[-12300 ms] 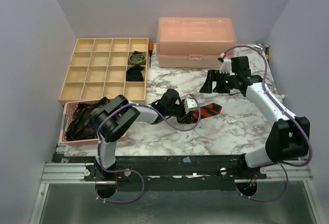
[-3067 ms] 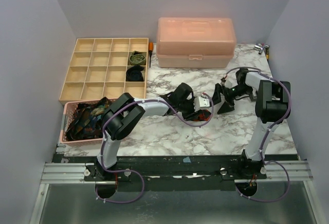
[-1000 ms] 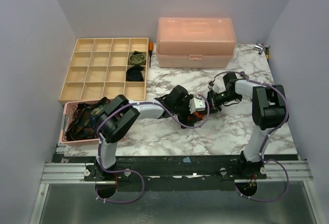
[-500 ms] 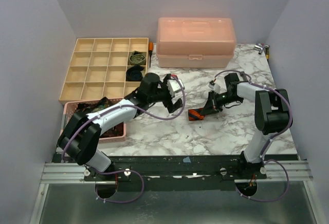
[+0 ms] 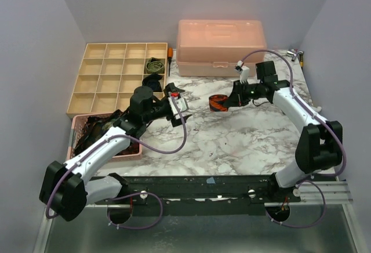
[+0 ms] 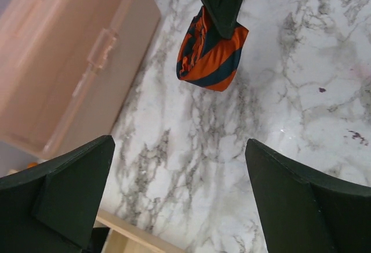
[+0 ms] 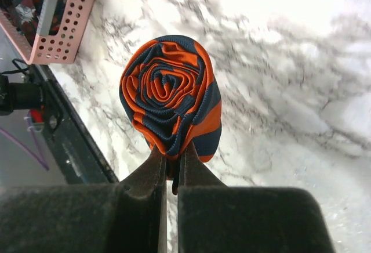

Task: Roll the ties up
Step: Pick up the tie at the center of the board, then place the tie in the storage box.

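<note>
An orange-and-navy striped tie, rolled into a tight coil point(image 7: 171, 105), is pinched at its lower edge by my right gripper point(image 7: 172, 160), which is shut on it. In the top view the rolled tie point(image 5: 219, 102) is held over the marble, in front of the pink box, at the tip of the right gripper point(image 5: 227, 103). My left gripper point(image 5: 177, 105) stands wide open and empty to the left of it. The left wrist view has the coil point(image 6: 211, 61) ahead of the left gripper point(image 6: 179, 189). More ties point(image 5: 98, 130) lie heaped in the pink basket.
A wooden organizer tray point(image 5: 104, 93) at the back left holds a rolled olive tie point(image 5: 154, 65) and a rolled black tie point(image 5: 152, 83). The pink basket point(image 5: 78, 151) sits in front of it. A closed pink box point(image 5: 220, 47) stands at the back centre.
My left gripper opened, let go of the tie and drew back to the left. My right gripper carried the rolled tie up.
</note>
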Action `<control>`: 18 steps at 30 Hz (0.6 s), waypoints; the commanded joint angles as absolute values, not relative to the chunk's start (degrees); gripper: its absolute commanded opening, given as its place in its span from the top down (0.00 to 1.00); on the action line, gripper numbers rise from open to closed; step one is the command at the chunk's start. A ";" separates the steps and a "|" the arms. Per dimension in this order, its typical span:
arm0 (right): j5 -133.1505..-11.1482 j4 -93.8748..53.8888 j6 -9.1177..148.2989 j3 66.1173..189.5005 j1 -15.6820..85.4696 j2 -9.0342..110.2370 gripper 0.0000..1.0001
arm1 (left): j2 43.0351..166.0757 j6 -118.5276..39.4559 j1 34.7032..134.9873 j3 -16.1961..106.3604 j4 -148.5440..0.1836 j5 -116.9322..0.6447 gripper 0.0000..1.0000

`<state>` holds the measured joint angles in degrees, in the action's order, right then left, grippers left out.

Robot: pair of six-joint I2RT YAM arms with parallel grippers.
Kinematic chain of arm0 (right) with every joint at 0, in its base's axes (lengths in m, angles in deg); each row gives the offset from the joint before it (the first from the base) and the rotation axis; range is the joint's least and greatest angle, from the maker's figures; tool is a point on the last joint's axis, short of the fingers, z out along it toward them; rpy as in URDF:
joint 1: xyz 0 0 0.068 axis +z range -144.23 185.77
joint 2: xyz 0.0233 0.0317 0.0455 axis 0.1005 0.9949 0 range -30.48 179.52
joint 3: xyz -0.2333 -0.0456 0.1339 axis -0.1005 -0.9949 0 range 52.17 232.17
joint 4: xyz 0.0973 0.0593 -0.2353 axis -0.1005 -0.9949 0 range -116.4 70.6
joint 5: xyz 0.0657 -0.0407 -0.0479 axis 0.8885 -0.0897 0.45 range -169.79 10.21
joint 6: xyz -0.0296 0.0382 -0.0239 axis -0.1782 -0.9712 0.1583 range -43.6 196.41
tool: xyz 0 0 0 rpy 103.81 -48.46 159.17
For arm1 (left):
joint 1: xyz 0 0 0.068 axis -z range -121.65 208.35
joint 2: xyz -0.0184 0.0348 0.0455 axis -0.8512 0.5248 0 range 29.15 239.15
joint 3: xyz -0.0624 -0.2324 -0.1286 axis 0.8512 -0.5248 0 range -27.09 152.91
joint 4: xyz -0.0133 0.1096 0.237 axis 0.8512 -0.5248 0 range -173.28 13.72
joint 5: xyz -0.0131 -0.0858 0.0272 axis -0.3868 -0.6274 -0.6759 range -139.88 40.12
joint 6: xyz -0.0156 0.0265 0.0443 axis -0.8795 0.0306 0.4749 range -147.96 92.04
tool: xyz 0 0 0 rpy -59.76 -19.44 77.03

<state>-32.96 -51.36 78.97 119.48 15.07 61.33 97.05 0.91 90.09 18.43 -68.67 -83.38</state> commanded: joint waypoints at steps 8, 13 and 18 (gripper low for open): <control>-43.99 -40.48 87.81 123.42 23.96 47.80 0.99 | 88.65 8.63 89.78 17.90 -61.24 -72.39 0.02; -46.82 -35.57 88.98 122.63 26.59 45.70 1.00 | 90.46 -5.02 84.35 27.76 -72.61 -75.60 0.02; -48.91 -29.29 87.77 121.21 28.44 45.67 0.99 | 93.44 -17.59 79.57 35.30 -80.69 -74.07 0.02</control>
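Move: The right gripper already holds the rolled striped tie off the table. The likely destination, the empty near-right compartment of the organizer, lies about 29 cm to its left, 6 cm ahead and 12 cm below. The dark rolled tie is some 14 cm ahead and 28 cm left; the pink box's middle is about 26 cm straight ahead. From the left gripper that compartment is roughly 14 cm left, 10 cm ahead and 21 cm down. Raise the right gripper about 12 cm while carrying the pinched tie some 5 cm left, keeping the fingers shut and swinging them up about 40 degrees so they point less down and more forward. Lift the empty left gripper just as far, drawing it left and then forward too, fingers wide open, with a slight counter-clockwise turn. ##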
